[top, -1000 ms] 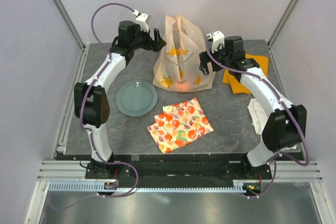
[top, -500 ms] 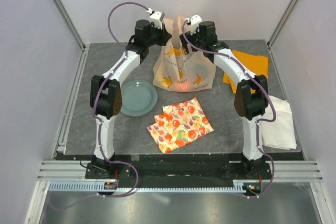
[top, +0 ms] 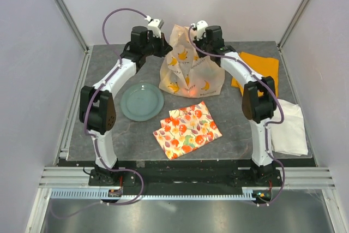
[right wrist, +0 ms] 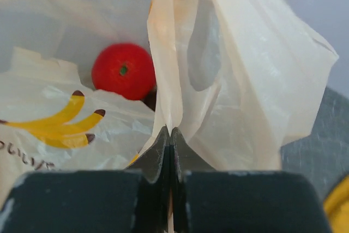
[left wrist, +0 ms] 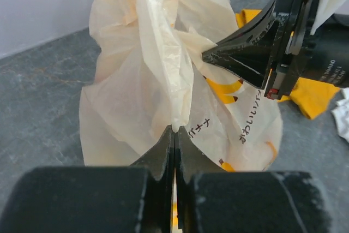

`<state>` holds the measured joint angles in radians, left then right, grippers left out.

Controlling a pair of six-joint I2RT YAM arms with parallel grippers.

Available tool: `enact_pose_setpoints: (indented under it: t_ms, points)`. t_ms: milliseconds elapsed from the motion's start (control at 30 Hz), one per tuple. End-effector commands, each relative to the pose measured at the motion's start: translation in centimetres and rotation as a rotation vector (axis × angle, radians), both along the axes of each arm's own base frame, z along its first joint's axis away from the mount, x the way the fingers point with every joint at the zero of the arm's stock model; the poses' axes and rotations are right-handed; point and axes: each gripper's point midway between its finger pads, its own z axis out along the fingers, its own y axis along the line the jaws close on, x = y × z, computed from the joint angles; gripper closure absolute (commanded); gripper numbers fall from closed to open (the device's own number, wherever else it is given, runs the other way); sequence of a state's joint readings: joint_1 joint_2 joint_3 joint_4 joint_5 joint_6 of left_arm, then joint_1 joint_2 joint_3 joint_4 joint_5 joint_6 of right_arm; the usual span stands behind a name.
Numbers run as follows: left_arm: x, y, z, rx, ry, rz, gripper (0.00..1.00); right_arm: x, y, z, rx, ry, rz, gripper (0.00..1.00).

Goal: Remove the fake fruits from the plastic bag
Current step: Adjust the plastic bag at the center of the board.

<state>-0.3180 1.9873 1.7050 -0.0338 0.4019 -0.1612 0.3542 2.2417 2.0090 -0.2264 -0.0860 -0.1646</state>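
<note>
The cream plastic bag (top: 190, 69) with banana prints stands at the back middle of the table. My left gripper (top: 165, 47) is shut on the bag's left handle, and in the left wrist view (left wrist: 174, 130) the film is pinched between its fingers. My right gripper (top: 193, 41) is shut on the right handle, with film clamped in the right wrist view (right wrist: 170, 131). A red fake fruit (right wrist: 123, 71) shows inside the bag (right wrist: 240, 69) through its mouth. Any other fake fruits stay hidden by the film.
A grey-green plate (top: 142, 102) lies left of the bag. A fruit-patterned cloth (top: 187, 130) lies in front of it. An orange cloth (top: 260, 72) is at the back right, and a folded white cloth (top: 289, 129) lies by the right edge.
Both grippers moved in from the sides to the bag's top and shut on its handles. The bag's top is now drawn together and lower.
</note>
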Motion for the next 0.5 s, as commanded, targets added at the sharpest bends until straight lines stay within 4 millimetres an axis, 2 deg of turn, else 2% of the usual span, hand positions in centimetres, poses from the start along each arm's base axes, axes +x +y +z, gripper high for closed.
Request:
enact_pose_setpoints:
  t_ms: [0, 33, 67, 100, 133, 167, 200, 233, 267, 300, 333, 367, 400, 433, 467]
  points:
    - [-4.6, -0.9, 4.4, -0.092, 0.028, -0.065, 0.99, -4.0, -5.6, 7.6, 0.021, -0.066, -0.052, 1.0]
    - [-5.9, -1.4, 3.7, -0.087, 0.057, -0.094, 0.99, -4.8, -7.9, 7.6, 0.017, -0.043, -0.083, 1.0]
    - [-6.7, -1.7, 3.6, -0.082, 0.063, -0.109, 0.98, -6.6, -9.2, 10.4, 0.028, -0.074, -0.089, 1.0]
    - [-7.7, -2.0, 4.0, -0.072, 0.056, -0.13, 0.99, -8.4, -10.5, 8.3, 0.009, -0.018, -0.094, 1.0]
    - [-9.1, -2.9, 2.9, -0.062, 0.093, -0.173, 0.98, -9.7, -12.0, 8.1, -0.005, -0.008, -0.103, 1.0]
    - [-9.8, -3.2, 2.6, -0.055, 0.105, -0.191, 0.98, -11.8, -12.9, 10.3, -0.039, -0.069, -0.086, 1.0]
    - [-10.4, -3.4, 2.3, -0.047, 0.114, -0.207, 0.98, -14.0, -13.5, 6.8, -0.079, -0.001, -0.075, 1.0]
    - [-11.4, -3.7, 1.4, -0.037, 0.134, -0.216, 0.99, -15.3, -13.7, 6.2, -0.094, 0.002, -0.06, 1.0]
    - [-11.9, -3.7, 0.9, -0.033, 0.151, -0.219, 0.98, -17.1, -13.9, 7.1, -0.094, -0.025, -0.048, 1.0]
    - [-12.5, -3.8, 0.4, -0.027, 0.165, -0.223, 0.99, -18.9, -14.0, 4.1, -0.101, 0.04, -0.038, 1.0]
    - [-13.5, -3.5, -0.4, -0.015, 0.19, -0.22, 0.98, -20.3, -14.1, 3.2, -0.097, 0.074, -0.037, 1.0]
    - [-14.1, -3.1, -1.1, -0.004, 0.217, -0.211, 0.99, -21.6, -14.1, 3.3, -0.083, 0.077, -0.031, 1.0]
    - [-14.6, -2.8, -1.8, 0.003, 0.24, -0.199, 0.99, -23.0, -14.2, 1.2, -0.07, 0.139, -0.041, 1.0]
    - [-15.2, -2.1, -3.2, 0.024, 0.27, -0.177, 0.99, -24.2, -14.3, 0.3, -0.067, 0.183, -0.044, 0.98]
    - [-15.9, -1.6, -3.5, 0.037, 0.287, -0.169, 0.99, -25.3, -14.2, -0.2, -0.057, 0.204, -0.036, 0.88]
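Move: Both hands already hold the plastic bag's rim. The bag's middle lies about 6 cm back, 8 cm right and 13 cm below the left hand; from the right hand it is some 12 cm back, 3 cm left and 8 cm down. The green plate sits on the table about 20 cm back and 14 cm left of the left hand, the patterned cloth roughly 39 cm back and 5 cm left of the right, the yellow cloth 14 cm back and 27 cm right of it. Keeping shut on opposite parts of the bag's rim, both hands pull back towards the patterned cloth and spread apart: the right hand sweeps about 21 cm back and 14 cm to the right, towards the yellow cloth's side, rising some 6 cm. The left hand draws back only about 13 cm with a little drift to the right, rising slightly and then dipping at the end while its wrist tips down and turns clockwise, a little over 10 degrees each. ##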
